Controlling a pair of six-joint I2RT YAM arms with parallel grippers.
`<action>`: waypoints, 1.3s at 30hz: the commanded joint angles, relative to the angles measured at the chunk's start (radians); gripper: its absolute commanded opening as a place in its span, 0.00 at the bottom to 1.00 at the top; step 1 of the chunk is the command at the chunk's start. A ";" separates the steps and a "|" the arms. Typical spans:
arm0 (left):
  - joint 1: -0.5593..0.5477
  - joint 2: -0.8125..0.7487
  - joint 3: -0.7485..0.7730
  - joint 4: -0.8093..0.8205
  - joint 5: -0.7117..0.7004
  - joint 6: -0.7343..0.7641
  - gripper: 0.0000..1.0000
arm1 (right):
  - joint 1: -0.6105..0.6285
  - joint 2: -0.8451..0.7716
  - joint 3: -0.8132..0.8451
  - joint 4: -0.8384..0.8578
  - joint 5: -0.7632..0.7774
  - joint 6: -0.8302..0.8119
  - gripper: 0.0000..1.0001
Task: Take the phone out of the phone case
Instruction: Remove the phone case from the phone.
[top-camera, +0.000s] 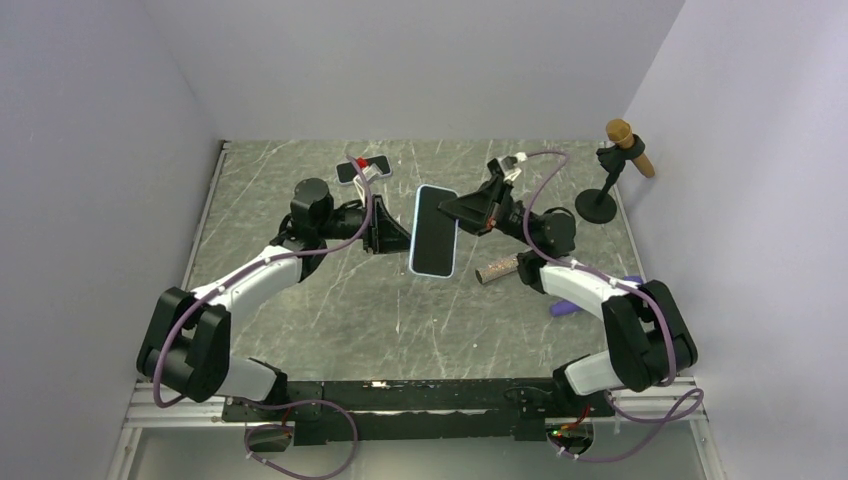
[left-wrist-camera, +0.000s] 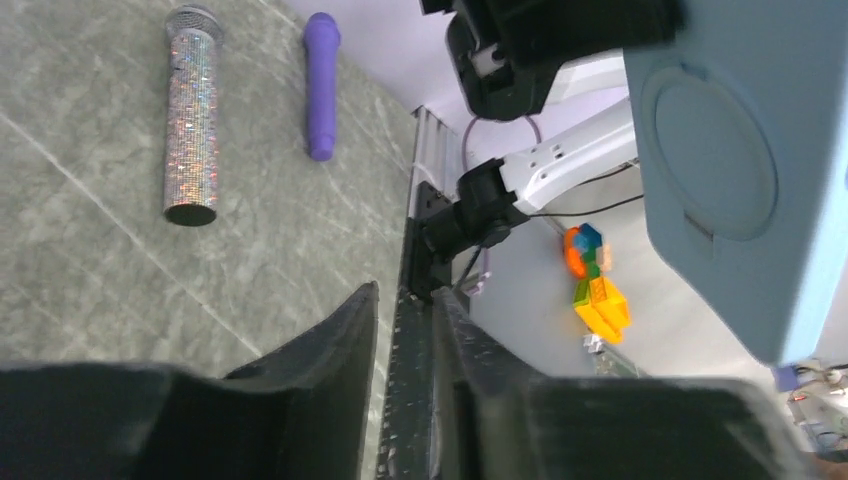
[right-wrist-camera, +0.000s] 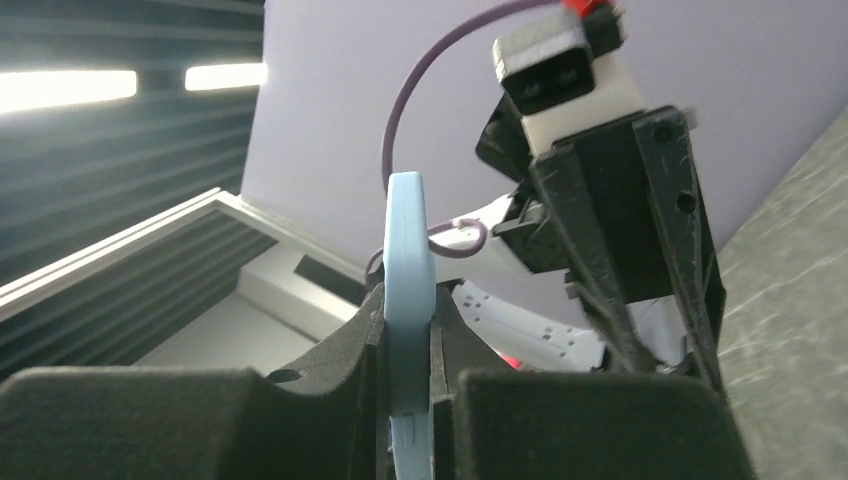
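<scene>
The phone sits in a light blue case, black screen up, and is held in the air over the middle of the table. My right gripper is shut on the case's upper right edge. In the right wrist view the case's blue edge stands clamped between the fingers of that gripper. My left gripper is at the phone's left edge. In the left wrist view this gripper has a narrow gap between its fingers with nothing in it. The case's blue back shows at the upper right there.
A silver glitter microphone and a purple object lie on the table right of the phone. A gold microphone on a black stand is at the far right. A small black object lies at the back.
</scene>
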 joint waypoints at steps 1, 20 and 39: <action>-0.003 -0.053 0.065 -0.103 -0.021 0.092 0.47 | -0.078 -0.105 -0.002 -0.040 0.027 -0.130 0.00; -0.003 -0.095 -0.041 0.468 0.041 -0.296 0.74 | -0.172 -0.252 0.152 -0.674 0.094 -0.571 0.00; -0.028 -0.097 0.015 0.099 -0.030 -0.091 0.69 | -0.005 -0.185 0.171 -0.647 0.197 -0.663 0.00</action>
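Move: The phone in its case is already pinched by the right fingers near its far right edge; its middle lies about 4 cm back, 3 cm left and 1 cm above the right hand. From the left hand it is about 4 cm back, 6 cm right and 11 cm higher. The left fingers are some 8 cm left of the right hand, 10 cm lower. On the table, the glitter microphone lies roughly 11 cm ahead, 29 cm right and 24 cm below the left hand. The cased phone, still pinched by the right hand, is swung forward about 7 cm and right 5 cm, turning clockwise with its left side dipping, some 30 degrees in all, then brought back left about 4 cm towards the left gripper. The left fingers spread wide as that hand rises about 6 cm, then sinks 3 cm, to straddle the phone's near end. ##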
